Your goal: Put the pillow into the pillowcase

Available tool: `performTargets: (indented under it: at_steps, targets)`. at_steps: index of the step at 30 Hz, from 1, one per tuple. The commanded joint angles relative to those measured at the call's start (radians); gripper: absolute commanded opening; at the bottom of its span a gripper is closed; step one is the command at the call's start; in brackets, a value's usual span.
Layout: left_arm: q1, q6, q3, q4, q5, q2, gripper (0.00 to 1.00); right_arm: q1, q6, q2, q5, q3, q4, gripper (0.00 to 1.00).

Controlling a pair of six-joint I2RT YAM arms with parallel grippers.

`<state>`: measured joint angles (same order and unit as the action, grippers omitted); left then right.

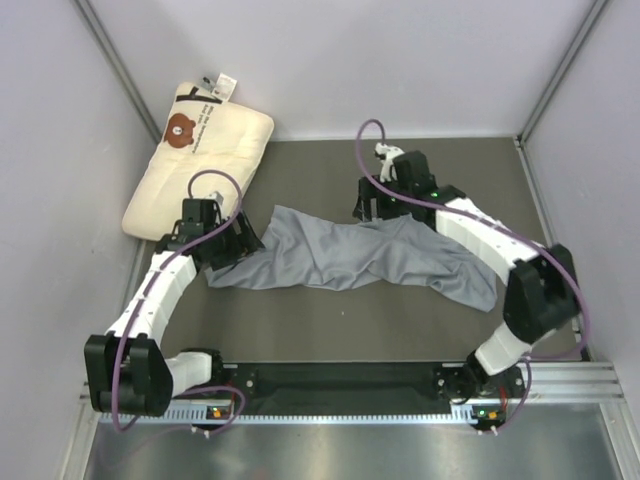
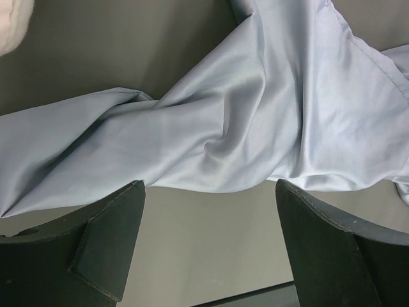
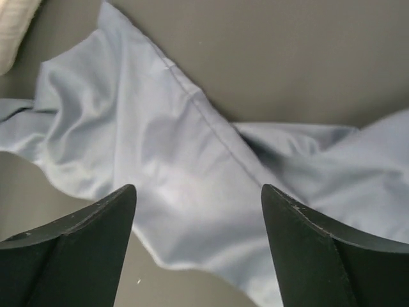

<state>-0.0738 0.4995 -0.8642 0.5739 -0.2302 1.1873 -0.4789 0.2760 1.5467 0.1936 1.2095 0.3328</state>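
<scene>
The cream pillow [image 1: 200, 160] with its bear print lies at the back left corner, propped against the wall. The grey-blue pillowcase [image 1: 350, 255] lies crumpled in a wrinkled band across the middle of the mat. My left gripper [image 1: 237, 243] hovers over the pillowcase's left end, and in the left wrist view it [image 2: 209, 185] is open over bare mat just short of the pillowcase [image 2: 255, 115]. My right gripper [image 1: 378, 207] is at the cloth's back edge. It [image 3: 198, 188] is open above the pillowcase [image 3: 160, 147], holding nothing. A pillow corner [image 3: 14, 29] shows at the upper left.
Pale walls [image 1: 60, 120] close in the left, back and right sides of the dark mat [image 1: 330, 170]. A black rail [image 1: 340, 380] with the arm bases runs along the near edge. Purple cables loop over both arms.
</scene>
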Motion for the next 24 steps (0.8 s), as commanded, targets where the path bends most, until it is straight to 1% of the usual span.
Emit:
performTargets:
  at_steps: [1,5,8,10,15,17,18,20,21,24]
  targets:
    - [-0.003,-0.019,-0.038,-0.045,-0.023,-0.021,0.88,-0.032,-0.064,0.139,-0.054,0.119,0.055,0.77]
    - [-0.003,-0.033,-0.041,-0.029,-0.015,-0.054,0.88,-0.047,-0.087,0.261,-0.053,0.143,0.040,0.76]
    - [-0.003,-0.035,-0.047,-0.023,-0.026,-0.051,0.88,-0.050,-0.092,0.305,-0.043,0.151,0.031,0.76]
    - [-0.003,-0.035,-0.048,-0.020,-0.029,-0.049,0.88,-0.056,-0.090,0.317,-0.040,0.154,0.029,0.74]
    - [-0.003,-0.038,-0.042,-0.023,-0.023,-0.043,0.88,-0.079,-0.107,0.349,-0.069,0.160,0.028,0.75]
    - [-0.003,-0.036,-0.044,-0.017,-0.032,-0.046,0.87,-0.084,-0.113,0.363,-0.079,0.166,0.026,0.73]
    - [-0.003,-0.036,-0.042,-0.019,-0.035,-0.052,0.87,-0.084,-0.118,0.369,-0.069,0.170,0.026,0.57]
    - [-0.003,-0.038,-0.042,-0.017,-0.024,-0.058,0.87,-0.087,-0.118,0.388,-0.066,0.177,0.032,0.40]
    - [-0.003,-0.042,-0.045,-0.013,-0.021,-0.060,0.87,-0.087,-0.118,0.389,-0.057,0.177,0.035,0.24]
    - [-0.003,-0.045,-0.055,-0.002,-0.017,-0.061,0.87,-0.101,-0.110,0.353,-0.072,0.154,0.031,0.00]
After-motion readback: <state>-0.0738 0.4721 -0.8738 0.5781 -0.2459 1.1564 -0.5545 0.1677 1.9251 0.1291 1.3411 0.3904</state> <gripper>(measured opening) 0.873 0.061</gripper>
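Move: The pillowcase hem to be gripped lies almost beneath the right hand, about 12 cm down, 1 cm ahead and 2 cm left. The case's far left corner is about 23 cm to that hand's left and 9 cm ahead; the pillow's middle is roughly 43 cm left and 20 cm ahead. From the idle left hand, the gripping spot lies some 27 cm right, 5 cm ahead and 8 cm below. The right hand sinks about 12 cm to the pillowcase hem, tilting some 15 degrees, then pinches the cloth. ##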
